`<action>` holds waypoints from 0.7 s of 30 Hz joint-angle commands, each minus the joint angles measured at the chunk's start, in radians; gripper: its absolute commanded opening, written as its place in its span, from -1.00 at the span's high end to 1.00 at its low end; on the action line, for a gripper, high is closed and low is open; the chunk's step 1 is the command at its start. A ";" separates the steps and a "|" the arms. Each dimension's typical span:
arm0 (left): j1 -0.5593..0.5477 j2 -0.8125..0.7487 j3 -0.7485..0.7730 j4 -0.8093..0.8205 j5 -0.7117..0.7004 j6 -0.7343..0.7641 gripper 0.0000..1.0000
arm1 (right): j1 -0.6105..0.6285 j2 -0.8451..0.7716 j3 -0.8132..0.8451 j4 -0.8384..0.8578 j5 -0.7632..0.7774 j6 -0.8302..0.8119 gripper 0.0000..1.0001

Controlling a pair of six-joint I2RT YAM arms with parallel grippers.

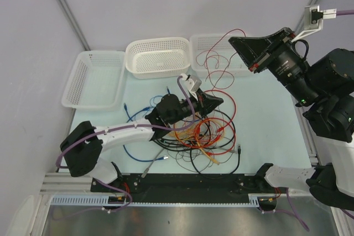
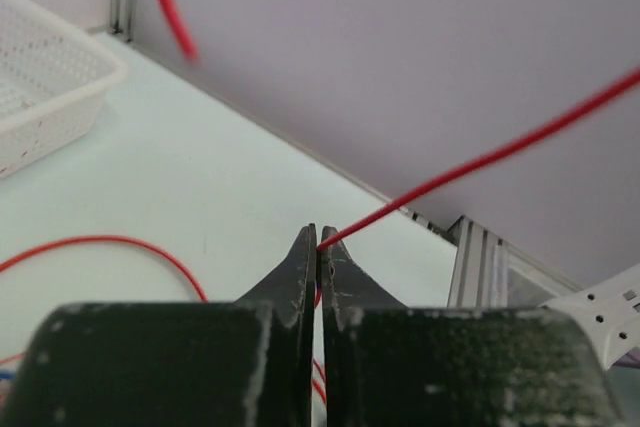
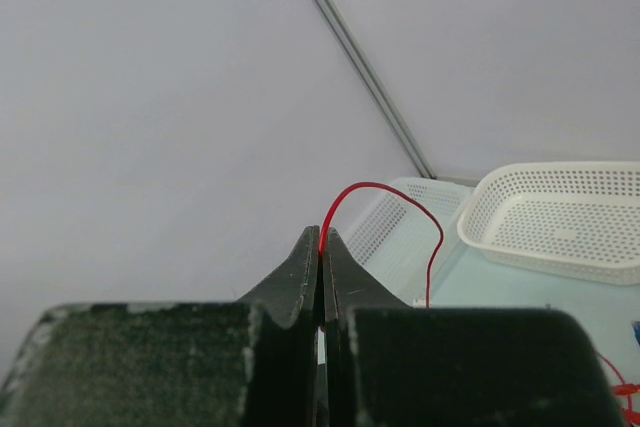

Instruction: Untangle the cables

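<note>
The cables (image 1: 202, 134) lie in a tangled heap of red, orange, black and blue wires at the table's middle. My left gripper (image 1: 220, 101) sits at the heap's far side, well above the table. Its jaws (image 2: 318, 240) are shut on a red cable (image 2: 480, 162) that runs taut up and to the right. My right gripper (image 1: 232, 41) is raised above the back right basket. It (image 3: 322, 237) is shut on the red cable (image 3: 400, 193), which arcs out of the tips and drops down.
Three white perforated baskets stand along the back: left (image 1: 72, 89), middle (image 1: 157, 41) and right (image 1: 193, 53). A blue cable (image 1: 133, 115) trails left of the heap. A black rail (image 1: 188, 182) with the arm bases runs along the near edge.
</note>
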 commanded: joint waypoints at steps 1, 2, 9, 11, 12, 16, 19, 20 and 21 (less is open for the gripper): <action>-0.002 -0.112 0.046 -0.196 -0.067 0.063 1.00 | 0.002 -0.068 -0.032 0.010 0.062 -0.026 1.00; 0.000 -0.164 0.054 -0.326 -0.080 0.078 1.00 | 0.002 -0.081 -0.050 0.011 0.082 -0.038 1.00; 0.015 -0.449 0.032 -0.695 -0.203 0.133 1.00 | 0.002 -0.220 -0.292 0.021 0.248 -0.064 1.00; 0.023 -0.507 0.038 -0.791 -0.264 0.133 1.00 | 0.002 -0.258 -0.348 0.031 0.248 -0.067 0.92; 0.026 -0.552 0.049 -0.820 -0.285 0.133 1.00 | 0.002 -0.268 -0.369 0.033 0.246 -0.067 0.53; 0.051 -0.559 0.216 -1.009 -0.313 0.146 1.00 | 0.002 -0.280 -0.457 0.018 0.223 -0.063 -0.23; 0.055 -0.492 0.385 -1.125 -0.309 0.156 1.00 | 0.002 -0.273 -0.492 0.027 0.185 -0.063 -0.47; 0.057 -0.473 0.425 -1.152 -0.304 0.156 1.00 | 0.002 -0.263 -0.500 0.031 0.150 -0.064 -0.54; 0.058 -0.449 0.502 -1.172 -0.296 0.156 1.00 | 0.002 -0.259 -0.508 0.040 0.130 -0.069 -0.57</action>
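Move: Both hands pinch the thin red cable, the right about 32 cm above the left, some 4 cm back and 3 cm to its left. The cable tangle centres about 9 cm left of the left hand, level fore-and-aft and 28 cm below; the right bin lies 30 cm ahead, 8 cm right. From the right hand, the tangle is about 4 cm ahead, 2 cm left, 60 cm down. Left hand carries the pinched cable 16 cm left and up; right hand sinks 12 cm and lets go. ##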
